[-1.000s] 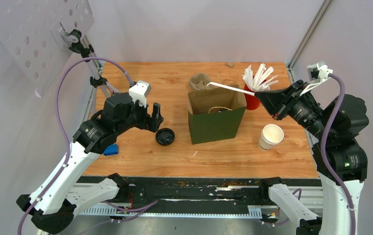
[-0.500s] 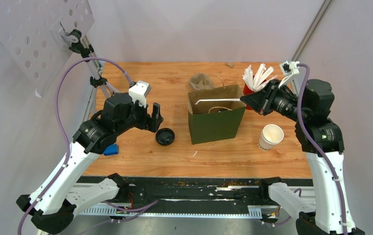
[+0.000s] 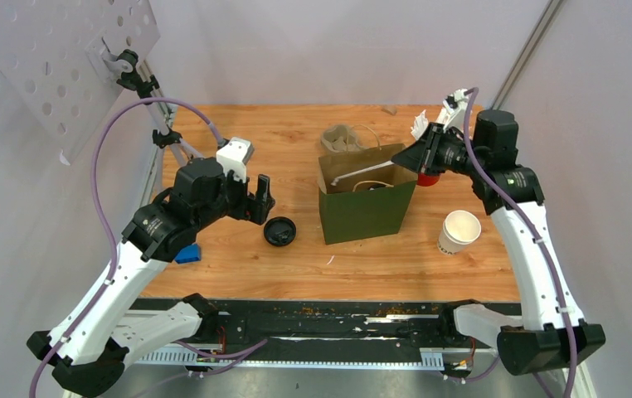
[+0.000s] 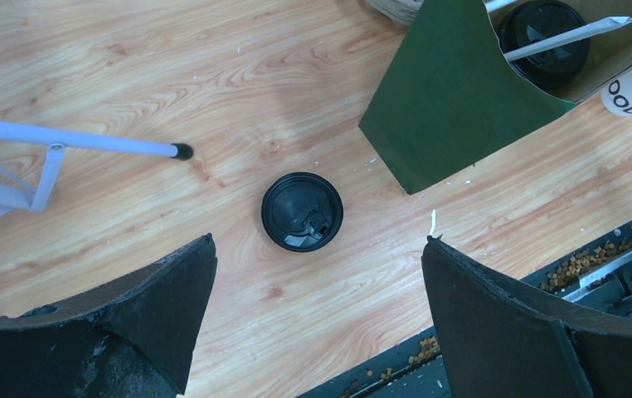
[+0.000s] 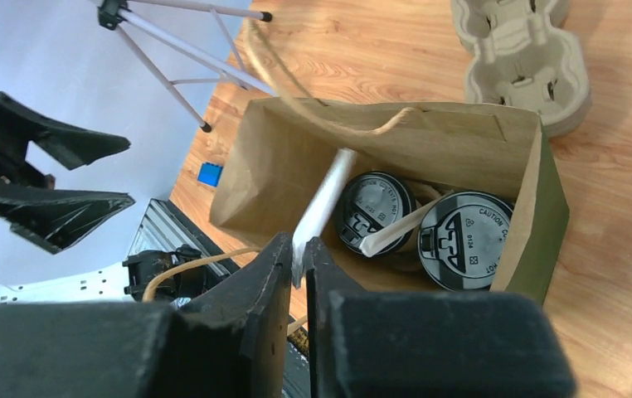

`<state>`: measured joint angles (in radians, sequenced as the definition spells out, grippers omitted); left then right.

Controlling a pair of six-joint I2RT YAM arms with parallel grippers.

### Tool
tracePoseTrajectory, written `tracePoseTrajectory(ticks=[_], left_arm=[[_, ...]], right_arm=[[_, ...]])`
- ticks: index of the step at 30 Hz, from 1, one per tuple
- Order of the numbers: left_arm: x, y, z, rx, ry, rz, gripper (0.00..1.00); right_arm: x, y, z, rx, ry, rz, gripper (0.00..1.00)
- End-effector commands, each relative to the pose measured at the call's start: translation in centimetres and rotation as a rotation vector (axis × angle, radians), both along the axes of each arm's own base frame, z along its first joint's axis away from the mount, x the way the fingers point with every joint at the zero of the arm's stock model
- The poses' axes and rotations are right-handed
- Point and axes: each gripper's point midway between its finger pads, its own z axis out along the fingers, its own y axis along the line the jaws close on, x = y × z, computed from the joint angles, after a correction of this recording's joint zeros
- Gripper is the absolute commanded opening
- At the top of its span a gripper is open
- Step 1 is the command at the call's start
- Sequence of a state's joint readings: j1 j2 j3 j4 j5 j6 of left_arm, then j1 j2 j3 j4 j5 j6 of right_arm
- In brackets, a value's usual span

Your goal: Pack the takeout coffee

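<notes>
Two takeout coffee cups with black lids (image 5: pixel 376 211) (image 5: pixel 464 240) stand inside the green paper bag (image 3: pixel 367 211); one lid also shows in the left wrist view (image 4: pixel 545 29). A white stirrer (image 5: pixel 396 228) lies across them. My right gripper (image 5: pixel 300 245) is shut on another white stirrer (image 5: pixel 325 203) and holds it over the bag's right rim, in the top view (image 3: pixel 408 160), with its far end down in the bag. My left gripper (image 3: pixel 260 199) is open and empty above a loose black lid (image 4: pixel 302 211) on the table left of the bag.
An open white cup without a lid (image 3: pixel 459 230) stands right of the bag. The red stirrer cup (image 3: pixel 427 177) is mostly hidden behind my right gripper. A grey pulp carrier (image 3: pixel 342 137) lies behind the bag. A perforated panel on a stand (image 3: pixel 64 58) is at back left.
My right arm has swung left and back with the stirrer, tilting its far end down into the bag. The left arm has not moved.
</notes>
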<state>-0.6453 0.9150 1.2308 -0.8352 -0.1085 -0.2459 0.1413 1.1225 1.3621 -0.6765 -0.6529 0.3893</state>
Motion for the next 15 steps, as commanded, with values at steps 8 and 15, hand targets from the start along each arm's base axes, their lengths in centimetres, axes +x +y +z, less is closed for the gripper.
tracePoseTrajectory(ticks=[8,15], left_arm=[[0.2,0.4,2.5,-0.024,-0.059,0.014,1.0],[0.8,-0.4,4.0,-0.042,-0.084,-0.002,1.0]], right_arm=[[1.8,-1.2,1.6,-0.096,-0.018,-0.048,0.5],[0.9,-4.8,1.4,-0.281,-0.031,-0.179,0.95]])
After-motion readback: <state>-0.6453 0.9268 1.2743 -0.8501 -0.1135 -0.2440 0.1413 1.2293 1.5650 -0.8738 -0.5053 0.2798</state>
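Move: The right hand holds a wrapped straw just above the near rim of the green bag; the bag's middle lies about 8 cm ahead of it, 5 cm to its left and 24 cm lower. The red straw cup stands about 22 cm ahead and 14 cm right of that hand, and the paper cups some 2 cm ahead and 19 cm right, both near table level. From the left hand, the bag is about 14 cm ahead, 23 cm right and 19 cm below. The right fingers let go of the straw over the open bag, spreading from nearly shut to about three quarters open. The hand first pushes on forward and down, about 2 cm each way, then turns back up by some 2.5 cm and off to the right by about 2 cm, rolling its left side down roughly 10 degrees. ##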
